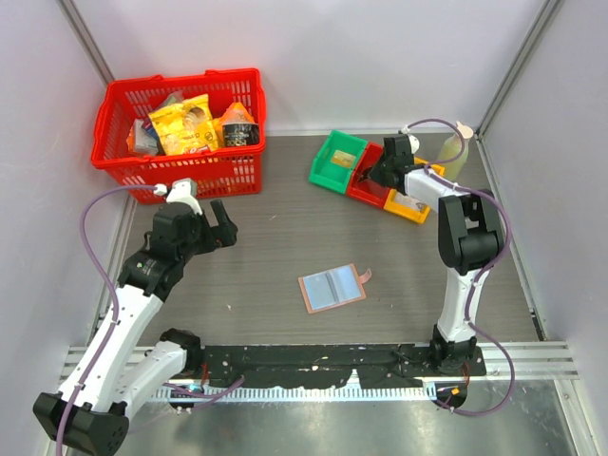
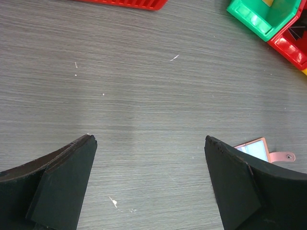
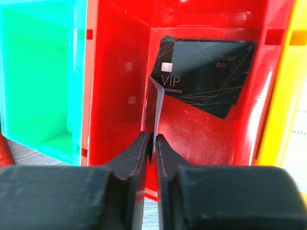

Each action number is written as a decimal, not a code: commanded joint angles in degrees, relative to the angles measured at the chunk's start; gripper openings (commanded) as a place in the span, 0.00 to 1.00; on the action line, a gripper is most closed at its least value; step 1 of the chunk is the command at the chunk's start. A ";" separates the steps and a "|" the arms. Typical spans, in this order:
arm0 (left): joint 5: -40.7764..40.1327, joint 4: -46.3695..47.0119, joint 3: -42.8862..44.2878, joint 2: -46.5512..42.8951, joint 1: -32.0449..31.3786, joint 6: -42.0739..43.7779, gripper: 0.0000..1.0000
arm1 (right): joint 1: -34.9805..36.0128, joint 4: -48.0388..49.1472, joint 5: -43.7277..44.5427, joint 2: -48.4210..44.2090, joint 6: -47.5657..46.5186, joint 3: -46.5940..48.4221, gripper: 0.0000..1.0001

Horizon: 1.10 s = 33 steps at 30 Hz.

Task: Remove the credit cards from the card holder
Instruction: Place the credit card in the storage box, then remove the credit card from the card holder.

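Observation:
The card holder (image 1: 332, 288) lies open and flat mid-table, pinkish with a pale blue lining and its snap tab to the right; its corner shows in the left wrist view (image 2: 254, 146). My right gripper (image 1: 372, 174) (image 3: 153, 136) points down into the red bin (image 3: 120, 86). A thin pale credit card (image 3: 157, 108) stands edge-on between its fingertips. The jaws are a sliver apart, with a dark gap left of the card. A black VIP credit card (image 3: 201, 72) lies in the bin beyond it. My left gripper (image 1: 226, 225) (image 2: 149, 139) hovers wide open over bare table, left of the holder.
A green bin (image 1: 337, 159) and a yellow bin (image 1: 408, 204) flank the red bin (image 1: 366, 190) at the back right. A red basket (image 1: 180, 133) of snack packs stands at the back left. A pale bottle (image 1: 454, 152) stands beside the yellow bin.

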 commanded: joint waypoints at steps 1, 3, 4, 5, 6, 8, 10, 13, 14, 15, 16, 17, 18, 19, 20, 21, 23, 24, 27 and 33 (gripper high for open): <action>2.45 0.95 -0.06 -0.33 0.31 0.39 1.00 | -0.25 -4.69 3.43 -0.93 -1.23 2.68 0.23; 3.85 1.47 -0.14 -0.33 0.31 0.21 1.00 | -0.25 -6.27 4.66 -2.95 -2.55 2.77 0.34; 4.38 1.82 -0.14 -0.33 0.31 -0.05 1.00 | -0.25 -6.98 4.75 -3.48 -3.08 2.86 0.36; 5.00 2.09 -0.14 -0.25 0.31 -0.31 1.00 | -0.25 -8.03 5.19 -4.79 -4.04 3.03 0.42; 5.61 2.26 -0.14 -0.25 0.23 -0.66 1.00 | -0.25 -8.56 5.46 -5.41 -4.40 3.03 0.47; 8.59 2.53 -0.23 0.02 0.23 -2.15 1.00 | -0.17 -10.93 6.33 -7.96 -5.98 2.95 0.53; 11.76 3.06 -0.49 0.37 -0.04 -4.08 1.00 | 0.27 -12.42 7.12 -10.94 -8.17 2.51 0.59; 13.27 4.46 -1.81 0.11 -2.84 -7.07 1.00 | 1.76 -13.83 6.95 -16.38 -11.77 0.49 0.67; 12.83 4.90 -2.42 0.02 -4.24 -8.21 1.00 | 2.99 -14.80 6.78 -17.45 -12.57 -0.21 0.69; 12.31 5.34 -3.04 -0.07 -5.65 -9.27 1.00 | 3.69 -15.07 6.78 -20.25 -14.05 -1.96 0.69; 11.52 5.60 -3.57 0.10 -7.32 -10.41 1.00 | 5.53 -14.98 6.95 -21.67 -14.68 -3.37 0.70; 10.64 6.22 -4.27 0.19 -9.07 -11.47 1.00 | 6.42 -14.81 7.21 -24.99 -15.82 -6.51 0.71; 9.76 6.74 -4.80 0.46 -11.09 -12.78 1.00 | 8.51 -14.46 7.56 -27.02 -16.44 -8.03 0.73; 8.71 7.36 -5.59 0.55 -12.94 -14.01 1.00 | 9.93 -14.28 7.57 -30.17 -17.31 -11.43 0.73; 7.74 7.89 -6.20 0.81 -14.61 -15.33 1.00 | 12.12 -14.02 7.48 -32.12 -17.93 -12.95 0.73; 7.56 8.33 -6.82 1.07 -16.37 -16.56 1.00 | 13.97 -14.01 7.57 -35.45 -18.37 -16.18 0.74; 4.49 9.29 -8.05 1.51 -19.01 -18.58 1.00 | 18.36 -13.66 7.92 -40.11 -18.99 -21.10 0.74; 3.70 9.82 -8.58 1.60 -20.33 -19.64 1.00 | 21.51 -12.97 8.27 -41.62 -18.47 -23.05 0.74; 2.11 11.93 -10.68 2.21 -22.71 -22.63 0.99 | 29.07 -10.68 7.65 -47.76 -16.97 -31.14 0.74; -0.44 16.14 -15.60 2.66 -25.61 -27.82 0.99 | 40.68 -6.55 9.06 -50.07 -14.77 -38.97 0.73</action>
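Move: The right hand holds the card just inside the storage box's red compartment, whose middle lies about 3 cm ahead, 3 cm to the right and 5 cm below. The loose cards lie some 5 cm ahead and 4 cm right, the green compartment 7 ahead and 9 left, the yellow one 15 right and 1 back. The card holder is roughly 31 cm back, 12 left and 6 below. From the left hand the holder is about 26 cm right, 9 back and 19 below. The right fingers let go of the card in the red compartment, opening to about three-quarters while the hand eases back. It then lifts clear some 12 cm and swings back and left to the card holder, nearly 30 cm back in all, turning about 40 degrees counter-clockwise and sinking again at the end. The left hand, open, comes right, down and back towards the holder, its fingers tipping down. ##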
